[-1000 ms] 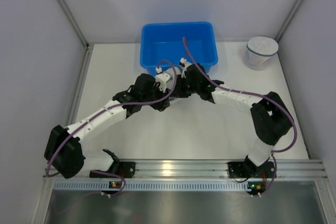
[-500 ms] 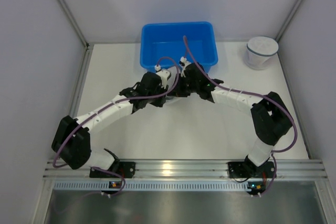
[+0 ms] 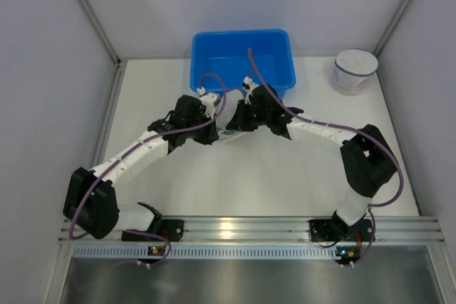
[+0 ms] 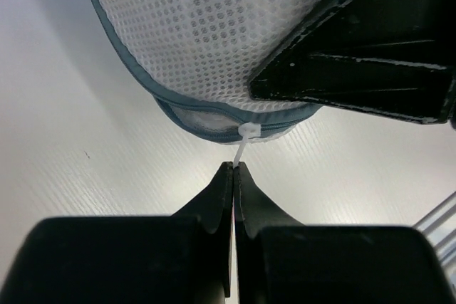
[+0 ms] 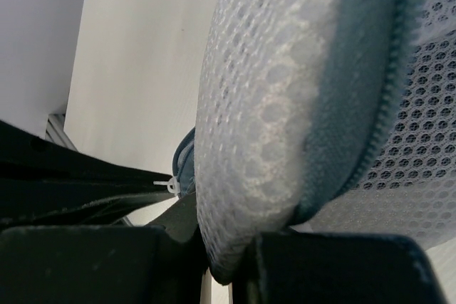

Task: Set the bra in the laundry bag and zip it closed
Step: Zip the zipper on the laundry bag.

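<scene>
The laundry bag (image 4: 206, 33) is white mesh with a grey-blue zipper band, held up above the white table between both arms (image 3: 229, 134). A white tie (image 4: 243, 146) hangs from its zipper slider, and my left gripper (image 4: 234, 167) is shut on that tie, just in front of the bag's edge. My right gripper (image 5: 228, 265) is shut on a fold of the bag's mesh (image 5: 271, 119) beside the zipper band (image 5: 370, 126). From the right wrist view the tie (image 5: 169, 185) shows at the left. The bra is not visible in any view.
A blue plastic bin (image 3: 242, 62) stands just behind both grippers. A white round mesh container with a blue rim (image 3: 355, 70) sits at the back right. Grey walls close in the table on the left, the right and behind.
My left gripper has gone from open to shut on the zipper tie, and the left wrist has shifted a little left. The right arm has stayed where it was.
</scene>
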`<state>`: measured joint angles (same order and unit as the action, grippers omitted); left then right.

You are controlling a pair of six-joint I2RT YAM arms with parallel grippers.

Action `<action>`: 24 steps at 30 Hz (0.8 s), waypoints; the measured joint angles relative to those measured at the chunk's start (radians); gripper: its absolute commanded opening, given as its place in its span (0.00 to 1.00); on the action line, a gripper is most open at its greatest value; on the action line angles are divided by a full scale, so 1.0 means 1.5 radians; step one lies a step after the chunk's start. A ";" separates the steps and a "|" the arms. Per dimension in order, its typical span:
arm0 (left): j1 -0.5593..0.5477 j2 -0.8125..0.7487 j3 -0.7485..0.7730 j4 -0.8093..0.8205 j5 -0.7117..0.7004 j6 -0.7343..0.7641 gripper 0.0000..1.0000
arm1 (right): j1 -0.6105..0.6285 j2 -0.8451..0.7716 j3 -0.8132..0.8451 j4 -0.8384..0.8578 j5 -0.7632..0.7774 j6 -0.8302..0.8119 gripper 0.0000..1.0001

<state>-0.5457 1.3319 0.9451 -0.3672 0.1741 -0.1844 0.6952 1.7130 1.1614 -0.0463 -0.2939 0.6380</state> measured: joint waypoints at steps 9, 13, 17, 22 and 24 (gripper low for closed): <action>0.094 -0.002 -0.018 -0.001 0.153 -0.004 0.00 | -0.022 0.000 -0.024 0.051 -0.075 -0.006 0.00; 0.116 0.010 -0.018 -0.001 0.209 -0.015 0.00 | -0.041 0.000 -0.029 0.067 -0.123 -0.005 0.00; 0.117 0.018 -0.018 0.000 0.266 -0.015 0.15 | -0.051 0.000 -0.029 0.081 -0.140 -0.004 0.00; 0.117 0.010 -0.018 0.006 0.309 -0.017 0.41 | -0.054 0.000 -0.033 0.093 -0.152 0.001 0.00; 0.117 0.006 -0.018 0.007 0.310 -0.018 0.47 | -0.054 0.000 -0.036 0.095 -0.153 0.001 0.00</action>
<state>-0.3695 1.3407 0.9176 -0.3573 0.6395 -0.2111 0.6144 1.7130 1.1080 0.0959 -0.5232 0.6392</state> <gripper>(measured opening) 0.414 0.051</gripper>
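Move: The laundry bag's zip slider sits about 2 cm ahead of my left fingertips and 2 cm to their right, a touch lower; its pull is already pinched there. The bag's body bulges about 9 cm ahead and 4 cm to the right. Beyond it, the blue bin's middle is some 24 cm ahead and 9 cm right. From my right hand, holding the bag, the slider lies roughly 6 cm left and 1 cm back. With its fingers still shut, my left hand draws about 1.5 cm left, away from my right hand, then swings back and right, lifting a little, and opens to nearly half, letting go of the zip pull; its wrist rolls some 20 degrees, left side down, on the way. My right hand keeps its grip on the bag, rising about 1.5 cm and turning some 10 degrees. ##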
